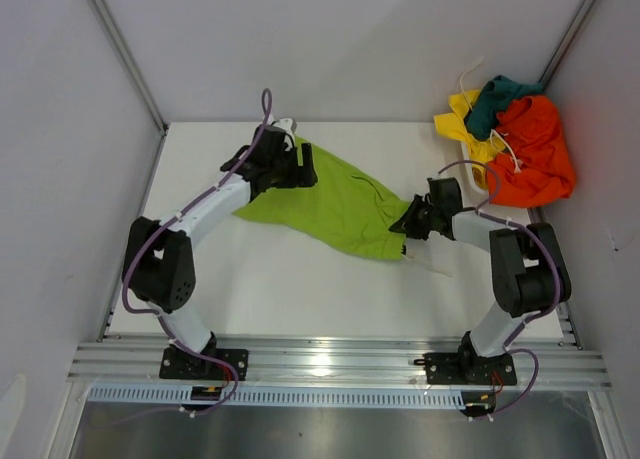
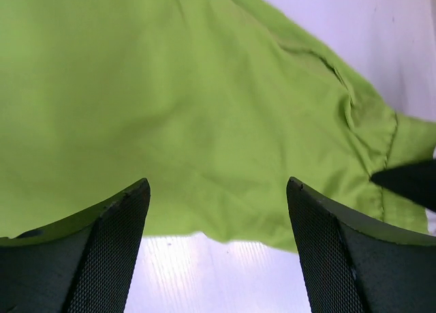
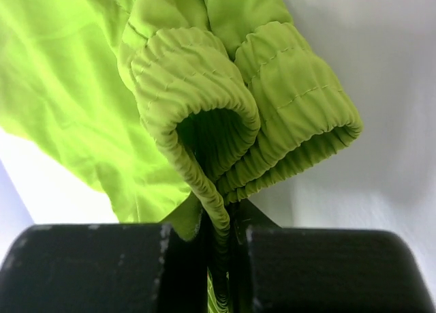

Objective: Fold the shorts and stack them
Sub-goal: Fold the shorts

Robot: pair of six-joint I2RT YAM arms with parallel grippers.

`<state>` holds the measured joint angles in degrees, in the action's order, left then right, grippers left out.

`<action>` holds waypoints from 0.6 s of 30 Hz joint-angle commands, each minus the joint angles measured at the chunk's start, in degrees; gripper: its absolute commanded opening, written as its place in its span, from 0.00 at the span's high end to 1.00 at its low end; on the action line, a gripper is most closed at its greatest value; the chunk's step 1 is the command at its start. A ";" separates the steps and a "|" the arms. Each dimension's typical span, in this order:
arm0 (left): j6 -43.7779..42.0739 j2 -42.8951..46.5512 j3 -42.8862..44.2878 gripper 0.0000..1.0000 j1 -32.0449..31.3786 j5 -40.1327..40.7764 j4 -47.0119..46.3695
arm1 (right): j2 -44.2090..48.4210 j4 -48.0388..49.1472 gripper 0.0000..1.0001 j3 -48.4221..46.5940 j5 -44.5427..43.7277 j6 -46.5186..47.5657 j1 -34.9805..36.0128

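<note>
A lime green pair of shorts (image 1: 335, 204) lies spread across the middle of the white table. My right gripper (image 1: 412, 222) is shut on its ribbed waistband (image 3: 204, 149) at the right end, and the elastic edge runs down between the jaws. My left gripper (image 1: 300, 169) stands open over the left half of the same pair, and its two fingers (image 2: 109, 245) straddle the cloth edge (image 2: 204, 122) with bare table between them. Orange shorts (image 1: 535, 154), yellow shorts (image 1: 462, 119) and dark teal shorts (image 1: 498, 101) lie heaped at the back right.
The heap of shorts sits in a white basket (image 1: 448, 129) at the table's back right corner, with white drawstrings trailing out. Grey walls close in the table on the left, back and right. A loose white drawstring (image 1: 430, 264) lies near the right gripper.
</note>
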<state>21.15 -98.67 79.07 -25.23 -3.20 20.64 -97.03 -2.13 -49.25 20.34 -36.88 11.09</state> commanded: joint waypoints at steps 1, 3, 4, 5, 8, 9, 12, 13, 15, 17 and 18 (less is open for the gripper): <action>1.88 1.90 -3.91 0.17 0.71 -2.95 -6.12 | 2.90 -18.23 1.00 -2.51 -0.56 8.40 -0.63; 4.68 2.52 -7.42 0.17 0.71 -6.27 -13.85 | 4.65 -20.10 1.00 -2.16 -1.96 9.46 -0.46; 6.26 3.22 -8.65 0.17 0.63 -7.86 -17.01 | 5.44 -20.63 1.00 -1.73 -2.23 9.55 -0.37; 9.06 3.31 -12.15 0.17 0.36 -10.66 -20.61 | 7.37 -20.63 1.00 -1.11 -2.93 9.64 -0.46; 12.33 1.74 -13.76 0.17 -0.86 -11.13 -29.33 | 10.01 -22.47 1.00 -0.05 -4.42 10.16 -0.81; 12.69 1.21 -13.76 0.17 -1.30 -10.78 -30.04 | 11.24 -23.35 1.00 -0.84 -5.65 10.60 -0.90; 14.53 -0.46 -14.73 0.17 -3.41 -9.11 -32.59 | 12.83 -28.44 1.00 -3.12 -9.51 13.23 -0.90; 15.32 -0.73 -14.82 0.17 -4.81 -8.06 -32.94 | 13.18 -30.89 1.00 -4.78 -10.48 13.94 -0.90; 15.76 -1.52 -14.73 0.17 -6.40 -3.42 -33.21 | 13.97 -33.62 1.00 -6.46 -13.29 15.34 -1.16; 16.90 -2.39 -14.91 0.17 -8.25 -1.29 -34.69 | 14.33 -35.04 1.00 -8.57 -14.18 15.79 -1.33; 17.52 -2.75 -14.99 0.17 -8.77 -0.41 -35.40 | 14.50 -35.92 1.00 -9.10 -14.36 15.96 -1.51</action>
<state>35.38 -100.05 64.49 -31.94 -8.25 -8.71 -85.12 -33.12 -54.33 9.98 -23.66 10.20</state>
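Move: The right fingers already pinch the edge of the shorts' waistband, which lies some 26 cm to the right of the left hand, 14 cm back and about 12 cm lower. The middle of the shorts lies roughly 7 cm back and 8 cm to the right of the left hand, about 15 cm below. From the right hand, the middle of the shorts is about 18 cm left and 7 cm ahead, and the basket about 24 cm right and 17 cm ahead. Keep the right gripper shut on the waistband and draw it back about 6 cm and nearly as far right, easing up some 3 cm while its fingers tip to point more steeply down. Meanwhile carry the open, empty left gripper about 8 cm right above the shorts towards the waistband, slightly back and lower, its wrist tilting some 20 degrees so the fingers reach flatter to the right. ##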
